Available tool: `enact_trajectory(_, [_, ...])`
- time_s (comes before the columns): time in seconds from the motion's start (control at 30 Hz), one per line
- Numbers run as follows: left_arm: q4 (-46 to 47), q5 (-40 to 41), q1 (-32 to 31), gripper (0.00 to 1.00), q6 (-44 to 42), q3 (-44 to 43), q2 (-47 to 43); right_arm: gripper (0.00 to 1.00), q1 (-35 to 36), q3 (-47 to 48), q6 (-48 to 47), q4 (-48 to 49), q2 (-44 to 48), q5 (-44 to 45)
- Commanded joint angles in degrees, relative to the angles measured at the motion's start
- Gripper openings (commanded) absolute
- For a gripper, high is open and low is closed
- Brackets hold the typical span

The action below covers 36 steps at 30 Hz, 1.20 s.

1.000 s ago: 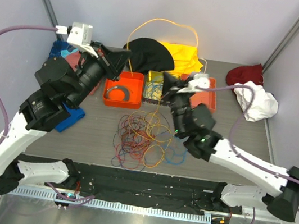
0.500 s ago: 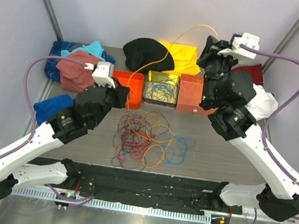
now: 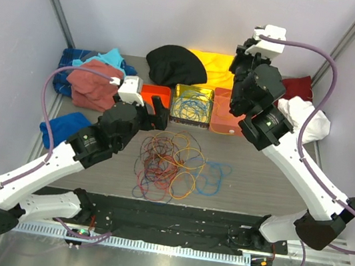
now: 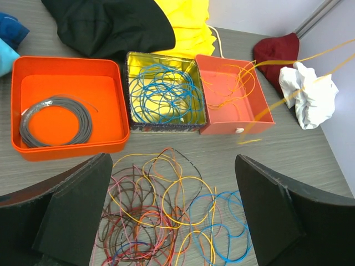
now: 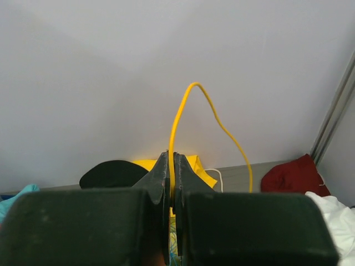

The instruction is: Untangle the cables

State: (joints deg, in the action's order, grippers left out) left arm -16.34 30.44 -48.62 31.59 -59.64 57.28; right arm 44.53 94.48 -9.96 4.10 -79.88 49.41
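Note:
A tangle of thin cables (image 3: pixel 169 165) in orange, yellow, red, brown and blue loops lies on the grey table, also seen in the left wrist view (image 4: pixel 166 216). My left gripper (image 3: pixel 158 113) (image 4: pixel 172 163) hovers over the tangle's far edge, open wide, with nothing between its black fingers (image 4: pixel 72 210). My right gripper (image 3: pixel 239 56) (image 5: pixel 172 158) is raised high at the back and is shut on a yellow-orange cable (image 5: pixel 191 88). That cable (image 4: pixel 277 100) runs up from the salmon tray (image 4: pixel 260 119). More blue cables (image 4: pixel 163 97) fill the yellow box (image 3: pixel 177 103).
An orange tray (image 4: pixel 22 72) holds a grey coiled ring (image 4: pixel 55 119). Black (image 3: pixel 175 65), yellow (image 3: pixel 219 64), dark red (image 3: pixel 301 86) and white (image 3: pixel 310 124) cloths lie at the back. Blue and rust clothes (image 3: pixel 91 82) lie at the left.
My left gripper has come down and has opened wide. My right arm has lifted the yellow-orange cable higher at the back.

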Motion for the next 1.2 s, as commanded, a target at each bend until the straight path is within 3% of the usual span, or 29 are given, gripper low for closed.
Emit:
enact_trajectory(0.0, [-0.1,2.0,-0.2,1.0,1.4,-0.9,-0.3,0.01,-2.2,3.9,-1.4,1.0,-0.5,0.3])
enact_trajectory(0.17, [-2.9,4.1,-0.2,1.0,3.3,2.7,-3.0,0.01,-4.9,4.8,-1.2,0.9,-1.9,-0.6])
enact_trajectory(0.4, [-5.9,4.1,-0.2,0.99,8.6,13.0,-11.1,0.01,-8.4,6.6,-0.4,1.4,-4.8,-1.8])
enact_trajectory(0.77, [-15.6,2.8,-0.2,0.96,17.0,21.8,-24.9,0.01,-11.9,9.8,-0.8,3.4,-10.6,-2.5])
enact_trajectory(1.17, [-18.3,0.9,-0.2,0.95,20.1,24.3,-26.0,0.01,-13.8,11.6,-1.2,5.8,-17.1,-3.2])
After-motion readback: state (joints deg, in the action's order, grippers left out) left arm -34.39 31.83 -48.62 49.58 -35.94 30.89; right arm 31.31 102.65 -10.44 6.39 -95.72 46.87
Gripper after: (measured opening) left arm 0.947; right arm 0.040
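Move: The yellow cable already hangs from the right hand's shut fingers. Its goal, the pink box, lies about 12 cm ahead, 8 cm right and some 47 cm below that hand; the gold box is 13 cm ahead and 9 cm left, equally low. The cable tangle's middle sits roughly 6 cm back, 5 cm right and 30 cm below the open left hand, with the pink box 22 cm ahead, 28 cm right and 28 cm below. The yellow cable stays pinched in the right hand, which carries it high towards the pink box: first right about 4 cm, then forward some 10 cm, sinking gently late on while turning about 10 degrees clockwise. The left hand, fingers still wide open and empty, drops some 12 cm, drawing back and left to beside the tangle while tipping downward. ##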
